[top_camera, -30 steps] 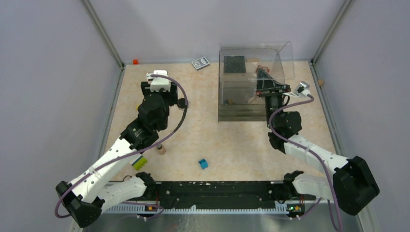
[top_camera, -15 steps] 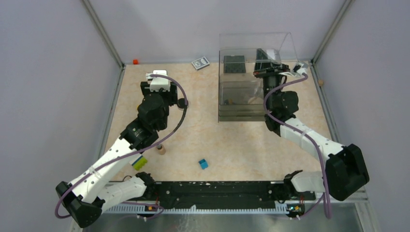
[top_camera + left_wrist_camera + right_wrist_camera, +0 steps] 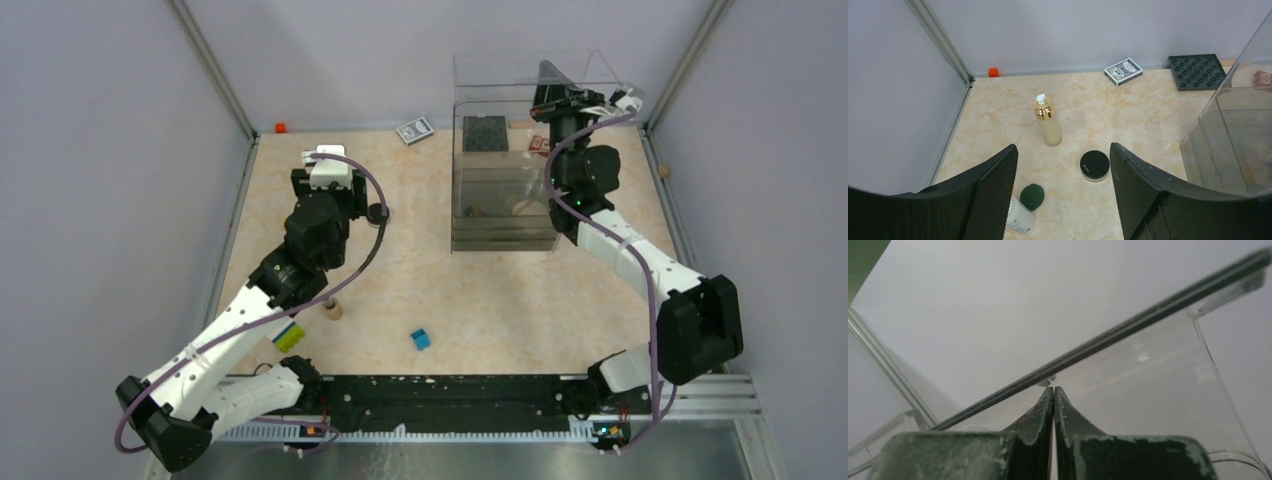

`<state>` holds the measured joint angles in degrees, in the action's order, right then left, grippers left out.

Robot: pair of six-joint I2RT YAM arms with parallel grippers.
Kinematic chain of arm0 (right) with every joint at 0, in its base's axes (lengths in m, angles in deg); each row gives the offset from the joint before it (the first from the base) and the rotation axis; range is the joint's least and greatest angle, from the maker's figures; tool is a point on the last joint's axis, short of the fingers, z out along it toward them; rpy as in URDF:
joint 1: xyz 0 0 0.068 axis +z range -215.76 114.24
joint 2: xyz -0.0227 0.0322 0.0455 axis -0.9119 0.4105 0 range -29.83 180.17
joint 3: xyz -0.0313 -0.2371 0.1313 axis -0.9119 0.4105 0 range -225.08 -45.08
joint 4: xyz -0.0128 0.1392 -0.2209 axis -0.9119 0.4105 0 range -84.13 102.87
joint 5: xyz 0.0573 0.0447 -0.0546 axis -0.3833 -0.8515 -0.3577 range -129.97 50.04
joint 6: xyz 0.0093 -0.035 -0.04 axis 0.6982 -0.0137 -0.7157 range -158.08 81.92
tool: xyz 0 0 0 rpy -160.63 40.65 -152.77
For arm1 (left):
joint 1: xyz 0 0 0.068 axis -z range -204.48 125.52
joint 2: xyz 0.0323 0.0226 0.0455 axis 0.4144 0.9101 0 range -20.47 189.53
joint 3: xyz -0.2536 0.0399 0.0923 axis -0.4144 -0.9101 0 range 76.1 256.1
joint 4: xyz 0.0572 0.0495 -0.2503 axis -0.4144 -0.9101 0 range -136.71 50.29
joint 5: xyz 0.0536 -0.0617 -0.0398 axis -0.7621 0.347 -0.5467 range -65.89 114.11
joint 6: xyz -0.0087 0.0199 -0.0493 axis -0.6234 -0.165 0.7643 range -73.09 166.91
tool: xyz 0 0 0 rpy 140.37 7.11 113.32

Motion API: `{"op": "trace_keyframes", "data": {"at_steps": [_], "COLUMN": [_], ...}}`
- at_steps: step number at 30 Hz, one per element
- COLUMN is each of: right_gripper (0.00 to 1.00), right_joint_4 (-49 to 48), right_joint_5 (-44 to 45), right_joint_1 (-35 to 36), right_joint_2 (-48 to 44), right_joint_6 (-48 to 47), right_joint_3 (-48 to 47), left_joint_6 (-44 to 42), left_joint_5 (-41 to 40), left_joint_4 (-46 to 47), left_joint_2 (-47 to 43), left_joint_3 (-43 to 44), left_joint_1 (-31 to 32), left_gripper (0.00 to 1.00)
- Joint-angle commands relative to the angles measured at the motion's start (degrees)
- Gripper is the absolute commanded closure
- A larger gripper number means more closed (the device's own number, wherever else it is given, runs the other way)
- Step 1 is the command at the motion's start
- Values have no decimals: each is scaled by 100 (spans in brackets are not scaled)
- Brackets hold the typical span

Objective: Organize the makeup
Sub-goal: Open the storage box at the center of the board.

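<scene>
The left wrist view shows a gold-capped clear bottle [image 3: 1048, 125] standing upright, a black round compact [image 3: 1094, 164] and a white bottle [image 3: 1020, 217] beside a dark green round item. My left gripper [image 3: 1063, 150] hovers open above them, holding nothing. A dark square palette [image 3: 485, 133] lies behind the clear organiser box [image 3: 505, 190], beside a pinkish item [image 3: 540, 143]. A tan tube [image 3: 332, 309] stands near the left arm. My right gripper [image 3: 548, 72] is shut, its tips [image 3: 1053, 388] against the edge of the raised clear lid [image 3: 590, 75].
A grey patterned card box [image 3: 414, 131] lies by the back wall, and a small orange piece [image 3: 280, 128] sits in the back left corner. A blue cube [image 3: 420, 339] and a yellow-green block [image 3: 290, 336] rest near the front. Walls close in on the sides and the back.
The right gripper has risen and moved toward the back wall, and the clear lid has swung up with it. The left arm has not moved.
</scene>
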<state>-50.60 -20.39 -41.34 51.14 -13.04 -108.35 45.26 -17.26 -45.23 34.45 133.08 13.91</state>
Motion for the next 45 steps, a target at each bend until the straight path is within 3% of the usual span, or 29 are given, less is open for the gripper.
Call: {"op": "trace_keyframes", "data": {"at_steps": [1,22,45], "right_gripper": [100,100,100], "right_joint_4": [129,840,859], "right_joint_5": [-292,-819,-894], "right_joint_1": [-139,-474,-578], "right_joint_2": [306,1302,1413], "right_joint_6": [-99,27,44], "right_joint_3": [-573,-1913,-1897], "left_joint_6": [29,16,-1], "left_joint_5": [24,76,136], "left_joint_4": [60,38,25], "left_joint_2": [41,131,234], "left_joint_3": [-28,-18,-28], "left_joint_1": [-51,-120,-173], "left_gripper": [27,27,27]}}
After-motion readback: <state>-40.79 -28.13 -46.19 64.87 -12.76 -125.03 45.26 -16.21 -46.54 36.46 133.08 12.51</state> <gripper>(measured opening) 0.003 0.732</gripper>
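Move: The right hand, fingers shut, is already under the storage box's half-raised clear lid; the middle of its free edge is about 2 cm ahead, 2 cm left and 2 cm above. The box body's middle lies some 5 cm ahead, 3 cm left and 38 cm below; the dark tray 22 cm ahead and 7 cm left, the card pack 24 cm ahead and 26 cm left, both some 47 cm below. From the left hand the lid edge is roughly 13 cm ahead, 34 cm right and 15 cm up. Forward, almost level, the right hand travels about 8 cm towards the back wall, its shut fingertips still pushing on the inner side of the clear lid to swing it back over its hinge; the wrist rolls slightly, left side dipping some 5 degrees. It slows over the last few centimetres, then stays there, holding the lid up. ##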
